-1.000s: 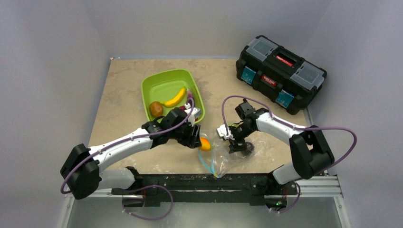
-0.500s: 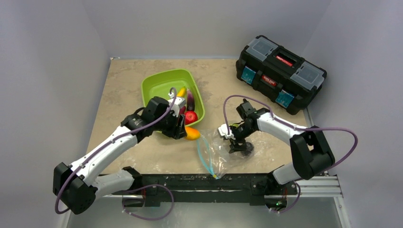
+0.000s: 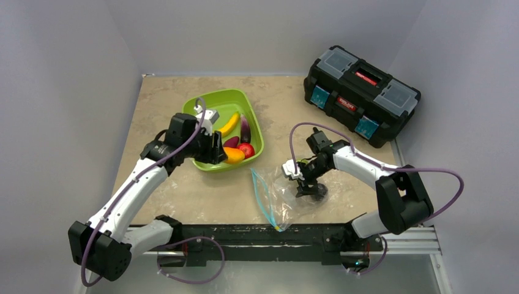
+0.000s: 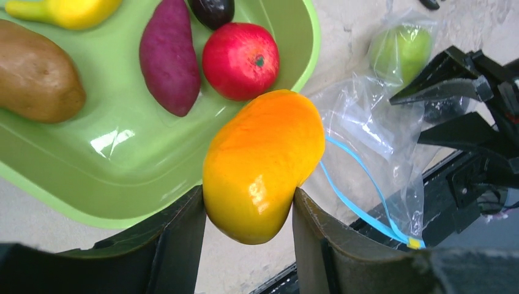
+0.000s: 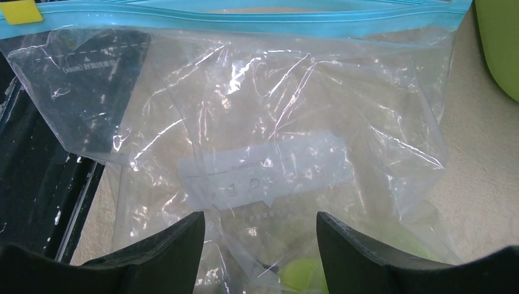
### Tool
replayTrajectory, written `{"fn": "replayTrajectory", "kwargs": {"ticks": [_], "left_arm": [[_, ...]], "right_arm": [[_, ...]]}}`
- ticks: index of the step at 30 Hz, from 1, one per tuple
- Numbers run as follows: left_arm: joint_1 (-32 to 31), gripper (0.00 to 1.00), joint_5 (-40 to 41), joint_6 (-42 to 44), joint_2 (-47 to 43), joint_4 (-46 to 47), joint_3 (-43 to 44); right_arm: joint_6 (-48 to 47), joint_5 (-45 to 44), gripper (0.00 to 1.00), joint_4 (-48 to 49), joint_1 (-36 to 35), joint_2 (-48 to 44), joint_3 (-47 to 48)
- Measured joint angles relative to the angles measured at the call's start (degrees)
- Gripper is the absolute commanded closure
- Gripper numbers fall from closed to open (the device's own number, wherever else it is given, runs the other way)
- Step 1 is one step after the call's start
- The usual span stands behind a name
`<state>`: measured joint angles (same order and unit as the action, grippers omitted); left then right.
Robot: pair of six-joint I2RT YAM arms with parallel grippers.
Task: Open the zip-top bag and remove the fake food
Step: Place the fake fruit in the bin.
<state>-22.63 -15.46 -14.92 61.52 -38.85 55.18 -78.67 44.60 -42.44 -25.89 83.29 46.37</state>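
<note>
My left gripper [image 3: 227, 154] [image 4: 248, 193] is shut on the orange piece [image 3: 234, 155] [image 4: 263, 165], holding it over the near right rim of the lime-green tray [image 3: 202, 104] [image 4: 122, 141]. In the tray lie a banana [image 3: 229, 124], a purple eggplant [image 4: 168, 58], a red apple [image 4: 240, 60], a dark plum [image 4: 212, 9] and a brown potato [image 4: 37, 73]. The zip-top bag [image 3: 278, 196] [image 5: 275, 122] lies flat with its teal zipper [image 3: 262, 196] gaping. My right gripper [image 3: 304, 187] [image 5: 258, 217] stands open over the bag's closed end. A green apple [image 4: 401, 52] [image 5: 303, 272] is inside the bag there.
A black toolbox [image 3: 361, 95] stands at the back right. The black mounting rail [image 3: 263, 236] runs along the near table edge, just under the bag's zipper corner. Grey walls close in the table on the left, the back and the right.
My left arm has carried the orange piece from the bag's mouth back and left to the tray's edge. The right arm and the bag have stayed put.
</note>
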Motion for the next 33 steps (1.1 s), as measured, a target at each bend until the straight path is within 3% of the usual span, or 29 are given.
{"fn": "replayTrajectory", "kwargs": {"ticks": [16, 33], "left_arm": [[6.8, 1.00, 4.9, -12.6, 1.8, 9.1, -0.4], [8.5, 1.00, 11.7, -17.7, 14.6, 9.4, 6.5]], "right_arm": [[0.0, 0.0, 0.34, 0.0, 0.9, -0.1, -0.4], [0.0, 0.0, 0.34, 0.0, 1.2, -0.1, -0.4]]}}
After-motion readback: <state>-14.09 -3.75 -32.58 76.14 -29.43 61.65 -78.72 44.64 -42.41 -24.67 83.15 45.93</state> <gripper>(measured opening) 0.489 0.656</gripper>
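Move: The left hand holds the mango over the bin's near rim; the bin's middle lies about 15 cm ahead, 2 cm to the left and some 14 cm down. Inside the bin, the sweet potato is about 10 cm straight ahead, the brown potato 10 cm ahead and 9 cm left, the red fruit 8 cm ahead and 6 cm right, and the banana 18 cm ahead and 1 cm left. From the idle right hand, the bin is roughly 26 cm ahead and 26 cm left, slightly lower. Forward and somewhat to its left, the left hand carries the mango about 10 cm in from the near rim towards the middle of the bin, first rising a little, then dipping about 3 cm and levelling off. The wrist swings some 30 degrees counter-clockwise on the way, and the fingers keep their pinch on the mango. ##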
